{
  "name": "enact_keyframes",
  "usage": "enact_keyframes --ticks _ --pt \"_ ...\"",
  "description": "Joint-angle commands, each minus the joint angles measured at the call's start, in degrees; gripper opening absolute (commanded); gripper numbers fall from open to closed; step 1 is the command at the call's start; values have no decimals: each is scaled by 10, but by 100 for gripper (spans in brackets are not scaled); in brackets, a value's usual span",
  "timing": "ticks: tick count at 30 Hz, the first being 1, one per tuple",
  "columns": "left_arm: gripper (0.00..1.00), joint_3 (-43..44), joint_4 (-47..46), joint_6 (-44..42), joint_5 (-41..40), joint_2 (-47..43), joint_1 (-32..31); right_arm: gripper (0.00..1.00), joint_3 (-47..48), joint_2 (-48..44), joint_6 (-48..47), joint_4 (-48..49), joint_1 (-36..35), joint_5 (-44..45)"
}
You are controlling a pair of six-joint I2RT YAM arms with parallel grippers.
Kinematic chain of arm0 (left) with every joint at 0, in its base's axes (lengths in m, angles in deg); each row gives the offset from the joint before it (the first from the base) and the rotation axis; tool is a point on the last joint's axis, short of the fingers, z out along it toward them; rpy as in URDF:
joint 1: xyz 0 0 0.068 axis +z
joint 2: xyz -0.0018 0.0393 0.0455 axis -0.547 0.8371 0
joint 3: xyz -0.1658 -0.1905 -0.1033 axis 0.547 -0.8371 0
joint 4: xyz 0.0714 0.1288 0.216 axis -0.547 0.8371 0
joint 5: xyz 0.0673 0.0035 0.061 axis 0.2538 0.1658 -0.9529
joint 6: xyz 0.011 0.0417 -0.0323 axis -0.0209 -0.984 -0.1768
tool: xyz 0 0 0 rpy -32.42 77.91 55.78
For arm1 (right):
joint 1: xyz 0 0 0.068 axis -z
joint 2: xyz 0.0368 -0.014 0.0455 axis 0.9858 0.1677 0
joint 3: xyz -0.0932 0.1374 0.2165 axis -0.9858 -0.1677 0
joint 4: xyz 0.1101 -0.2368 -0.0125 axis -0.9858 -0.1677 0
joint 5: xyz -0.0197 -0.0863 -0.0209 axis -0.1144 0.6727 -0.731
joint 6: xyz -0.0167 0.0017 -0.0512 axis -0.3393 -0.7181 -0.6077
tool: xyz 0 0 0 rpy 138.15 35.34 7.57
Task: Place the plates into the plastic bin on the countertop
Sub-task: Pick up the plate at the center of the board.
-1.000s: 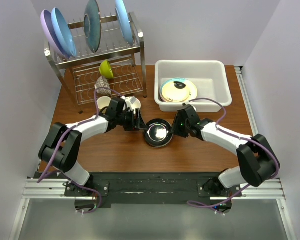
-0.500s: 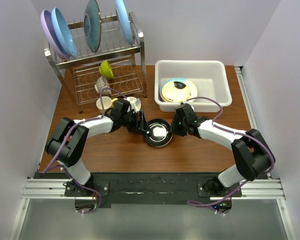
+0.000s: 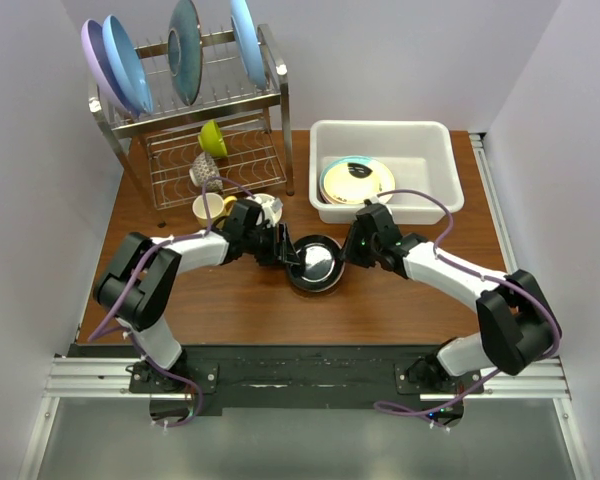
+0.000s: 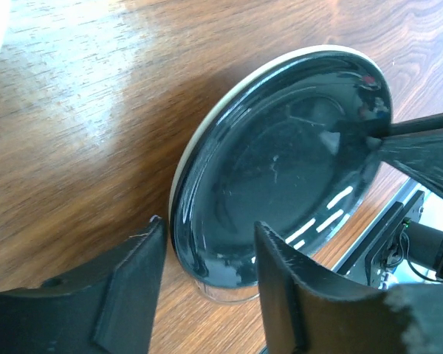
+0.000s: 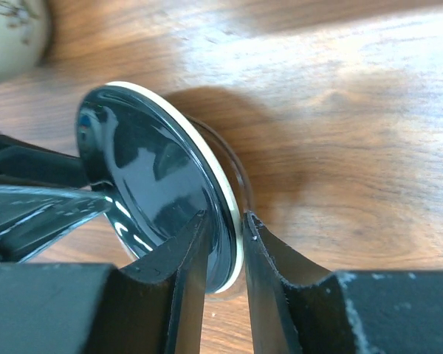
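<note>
A glossy black plate [image 3: 315,263] with a cream underside lies on the countertop [image 3: 240,300], on top of a clear glass plate [image 4: 221,293]. My right gripper [image 5: 223,236] pinches the black plate's [image 5: 144,173] right rim, one finger on the dark face and one on the cream underside. My left gripper [image 4: 207,251] straddles the plate's [image 4: 280,169] left rim, with gaps on both sides of it. In the top view the left gripper [image 3: 290,256] and the right gripper [image 3: 350,252] flank the plate. The white plastic bin [image 3: 385,127] stands at the back right and holds stacked plates [image 3: 357,181].
A steel wire rack [image 3: 220,150] at the back left carries large blue, lilac and teal plates, a green bowl [image 3: 213,138] and a patterned cup [image 3: 206,175]. A cream mug [image 3: 208,207] and a white cup [image 3: 268,207] stand just behind my left arm.
Both sets of jaws have narrowed around the black plate's rim. My left gripper has slid right onto the plate's edge, and the right fingers have come together on the opposite rim.
</note>
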Motion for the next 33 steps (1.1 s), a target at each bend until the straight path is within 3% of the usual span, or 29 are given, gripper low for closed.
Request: enact_keyframes --ticks 1,9,15,33 --pt "48 21 -33 6 11 -2 -10 28 11 -14 -4 19 -2 -13" --pt "27 23 -35 2 8 -16 -11 31 1 6 -1 26 -2 -17" --pt "3 23 -12 -4 -8 -30 -10 32 -18 -6 5 29 -2 -17" --pt "0 -3 26 0 -22 -111 15 32 -54 -33 17 62 -2 -35"
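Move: The black plate's middle lies about 6 cm to the left hand's right and 1 cm back, roughly level with it, its near rim between the open fingers; a clear dish seems to sit just under the plate. A white bowl stands some 12 cm ahead of that hand and 5 cm to its left. From the right hand, which already holds the opposite rim raised, the plate's middle is about 7 cm left, 1 cm back and 2 cm lower; the bin is some 20 cm ahead and 9 cm right. The left fingers close in place and pinch the black plate's left rim, then the left hand lifts it straight up some 4 cm, its fingers tipping slightly upward. The right hand keeps its hold on the opposite rim, sinking about 1.5 cm and drawing back as much, then easing up about a centimetre. ##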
